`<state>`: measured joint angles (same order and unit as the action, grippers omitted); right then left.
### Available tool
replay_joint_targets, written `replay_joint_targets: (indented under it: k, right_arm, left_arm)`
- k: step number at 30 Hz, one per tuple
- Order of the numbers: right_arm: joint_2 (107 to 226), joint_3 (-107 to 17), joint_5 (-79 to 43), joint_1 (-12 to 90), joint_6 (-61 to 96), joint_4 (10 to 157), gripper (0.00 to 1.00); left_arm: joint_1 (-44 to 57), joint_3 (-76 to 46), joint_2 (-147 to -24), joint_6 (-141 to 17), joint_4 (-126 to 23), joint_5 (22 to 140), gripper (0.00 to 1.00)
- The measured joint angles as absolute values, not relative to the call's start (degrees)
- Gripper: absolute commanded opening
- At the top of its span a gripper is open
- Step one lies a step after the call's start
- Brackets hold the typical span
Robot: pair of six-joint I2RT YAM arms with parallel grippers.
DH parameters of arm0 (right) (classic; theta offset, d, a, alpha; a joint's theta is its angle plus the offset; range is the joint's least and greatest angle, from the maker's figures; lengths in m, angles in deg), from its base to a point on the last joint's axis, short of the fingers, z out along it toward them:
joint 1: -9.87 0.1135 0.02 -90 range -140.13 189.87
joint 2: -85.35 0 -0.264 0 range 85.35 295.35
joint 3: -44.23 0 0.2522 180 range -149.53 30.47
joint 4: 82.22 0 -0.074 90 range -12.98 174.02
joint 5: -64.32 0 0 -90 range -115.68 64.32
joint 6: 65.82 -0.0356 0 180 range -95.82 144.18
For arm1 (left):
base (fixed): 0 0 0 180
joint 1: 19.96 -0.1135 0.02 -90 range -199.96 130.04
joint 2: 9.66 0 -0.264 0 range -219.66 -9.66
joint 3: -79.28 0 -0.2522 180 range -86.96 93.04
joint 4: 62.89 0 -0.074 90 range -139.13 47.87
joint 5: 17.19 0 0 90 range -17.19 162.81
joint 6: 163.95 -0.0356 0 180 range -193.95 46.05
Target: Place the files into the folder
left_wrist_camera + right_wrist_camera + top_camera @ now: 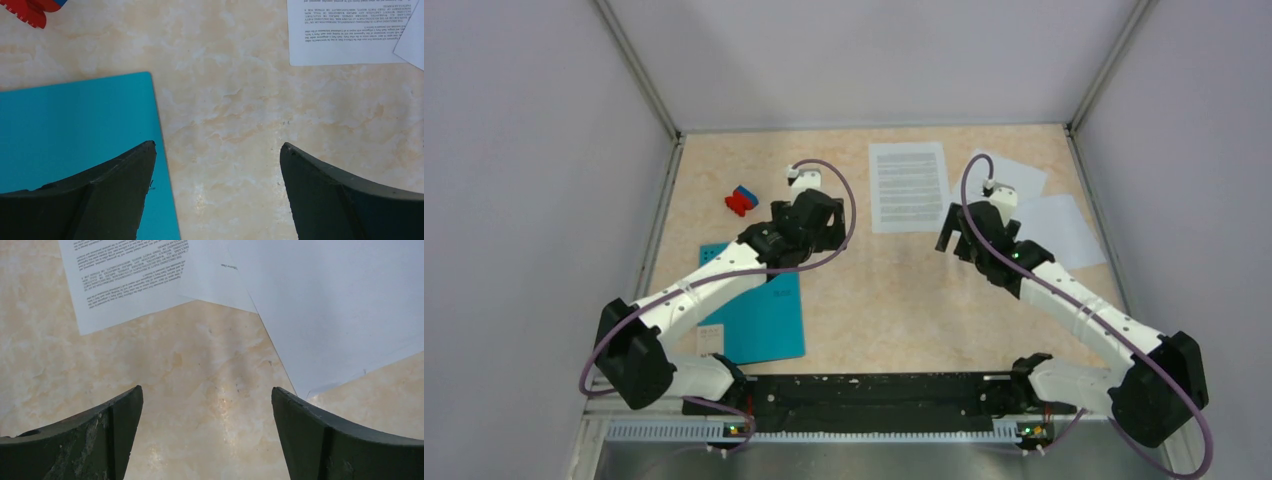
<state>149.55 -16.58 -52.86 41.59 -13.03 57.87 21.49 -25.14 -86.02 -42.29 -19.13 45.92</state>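
The teal folder (pixel 764 315) lies shut and flat at the near left, partly under my left arm. My left gripper (pixel 829 235) hovers open beside the folder's far right corner. In the left wrist view one fingertip (pixel 145 155) is over the folder (pixel 75 125) and the gripper (pixel 217 147) holds nothing. The files lie at the far right: a printed sheet (pixel 908 185) and two nearly blank sheets (pixel 1016 175) (pixel 1062 228). My right gripper (pixel 959 240) is open above bare table just short of the printed sheet (pixel 125 275) and the blank sheets (pixel 340 305); the gripper (pixel 207 390) is empty.
A small red-and-blue block (pixel 741 199) sits beyond the folder at the far left, and it shows at a corner of the left wrist view (pixel 30 10). Grey walls close the table on three sides. A black rail (pixel 864 392) runs between the arm bases.
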Motion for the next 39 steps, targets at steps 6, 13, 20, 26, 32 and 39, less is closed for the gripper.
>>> replay_joint_targets:
  k: [6, 13, 20, 26, 32, 39]
  right_arm:
    - [149.81, -16.62, -52.44, 41.59, -13.03, 56.45, 0.99]
    - [152.55, -18.0, -49.43, 41.59, -13.03, 57.02, 0.99]
    - [155.67, -18.0, -44.4, 41.59, -12.79, 59.31, 0.99]
    - [156.79, -17.91, -40.03, 41.59, -12.35, 62.0, 0.99]
    - [157.97, -17.06, -35.92, 41.66, -11.81, 65.41, 0.99]
    - [160.52, -16.62, -33.27, 41.96, -9.14, 66.11, 0.99]
  left_arm:
    - [21.04, -25.12, -86.0, -41.09, -19.03, 45.28, 0.99]
    - [19.55, -25.12, -84.64, -37.98, -17.15, 42.57, 0.99]
    - [13.65, -25.77, -82.89, -31.78, -12.47, 40.23, 0.99]
    - [-2.53, -33.88, -80.25, -28.56, -12.82, 43.01, 0.99]
    - [-16.43, -42.47, -76.2, -27.01, -15.27, 47.07, 0.99]
    - [-29.74, -46.56, -74.26, -27.16, -19.51, 50.44, 0.99]
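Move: The blue folder's middle lies about 18 cm left of the left hand, 5 cm back and some 16 cm below. From that hand, the red-and-blue block is about 25 cm left and 22 cm ahead. From the right hand, the folder is about 52 cm left and 5 cm back, the printed sheet 13 cm left and 27 cm ahead, the blank sheet 22 cm right and 13 cm ahead; all roughly 14 cm below. Open left hand sweeps 28 cm left, descending, counter-clockwise towards the folder's left edge; open right hand drifts left, sinking. ##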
